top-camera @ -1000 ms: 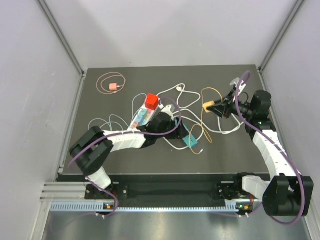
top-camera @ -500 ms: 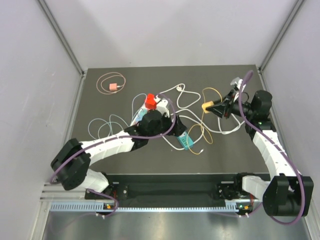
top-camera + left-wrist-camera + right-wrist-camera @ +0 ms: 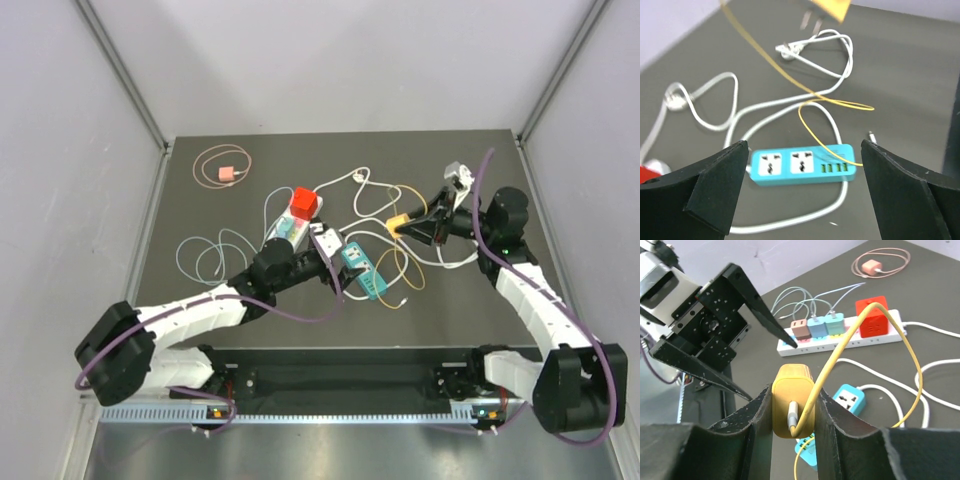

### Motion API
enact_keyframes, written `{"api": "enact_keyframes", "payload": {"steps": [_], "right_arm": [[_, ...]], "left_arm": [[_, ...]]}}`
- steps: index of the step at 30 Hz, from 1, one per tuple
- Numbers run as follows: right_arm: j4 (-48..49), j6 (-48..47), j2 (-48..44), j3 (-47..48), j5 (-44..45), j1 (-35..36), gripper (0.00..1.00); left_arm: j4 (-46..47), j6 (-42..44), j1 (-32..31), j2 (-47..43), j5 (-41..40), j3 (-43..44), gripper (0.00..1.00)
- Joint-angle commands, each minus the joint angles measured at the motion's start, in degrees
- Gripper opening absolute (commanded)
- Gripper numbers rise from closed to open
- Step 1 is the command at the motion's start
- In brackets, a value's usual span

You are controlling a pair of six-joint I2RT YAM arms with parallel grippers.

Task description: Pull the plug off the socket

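Observation:
The teal socket strip (image 3: 361, 270) lies flat on the dark table, its outlets bare (image 3: 804, 165). The yellow plug (image 3: 792, 404) hangs in the air above and to the right of the strip (image 3: 850, 399), apart from it. My right gripper (image 3: 792, 396) is shut on the plug's sides, and the plug's yellow cable (image 3: 910, 357) loops up from its back end. In the top view the plug (image 3: 398, 222) sits at the right gripper's (image 3: 404, 226) tip. My left gripper (image 3: 804, 145) stands open above the strip's left end, holding nothing (image 3: 332, 256). The plug's prongs (image 3: 810, 21) show at the top of the left wrist view.
A white power strip (image 3: 292, 222) with a red cube adapter (image 3: 304, 203) and several small chargers lies behind the left gripper. A pink charger with a coiled cable (image 3: 228, 172) sits far left. White cables (image 3: 205, 255) loop across the table. Walls stand close on both sides.
The left gripper has opened wide and risen well above the teal strip. The right gripper has carried the yellow plug a little to the left.

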Motion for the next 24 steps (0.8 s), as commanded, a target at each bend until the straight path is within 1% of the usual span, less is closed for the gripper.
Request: {"api": "enact_keyframes", "payload": {"steps": [1,2,5,8,11,16,20,24], "right_arm": [[5.37,0.35,0.62,-0.04,-1.68,2.64,0.0],[5.37,0.09,0.71,-0.21,-1.59,3.96,0.0],[5.45,-0.35,1.42,-0.48,-0.89,6.94,0.0],[5.54,-0.79,2.47,-0.57,-0.71,9.67,0.0],[5.81,-0.62,3.52,-0.57,-0.36,10.91,0.0],[7.04,0.53,3.88,-1.09,0.69,11.53,0.0],[7.56,1.4,4.4,-1.36,1.93,11.79,0.0],[8.0,2.37,5.11,-1.45,2.89,11.97,0.0]], "left_arm": [[8.69,16.11,-0.51,-0.56,5.15,-0.32,0.99],[8.87,19.08,-0.69,-0.3,5.41,-0.05,0.99],[11.67,23.13,-1.04,1.02,4.98,0.83,0.99],[12.21,25.43,-1.56,2.86,4.45,2.84,0.99],[11.69,26.92,-2.71,4.79,4.1,5.04,0.99],[12.12,28.16,-5.78,7.17,2.87,6.63,0.99],[12.48,30.09,-8.59,8.14,-0.38,7.33,0.97],[12.21,30.18,-10.61,9.19,-4.77,8.65,0.93]]}}
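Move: Ahead and to the right of the left hand, the yellow plug hangs in the right fingers, about 4 cm farther out, 11 cm to the right and 6 cm higher. The teal socket strip lies on the table 3 cm ahead of the left hand, 6 cm right and 14 cm below; the red plug is 20 cm ahead, 11 cm left and 12 cm down. From the right hand, the open left gripper sits some 4 cm back, 11 cm left and 6 cm lower. Closing in on each other, the hands meet above the teal strip: the left first rises about 3 cm, rolling some 30 degrees so its top tips back towards the base, then travels 5–6 cm right to straddle the yellow plug with wide-open fingers. The right keeps its pinch and carries the plug about 5 cm left and a little back, turning slightly counter-clockwise, then sinks about 2 cm. ##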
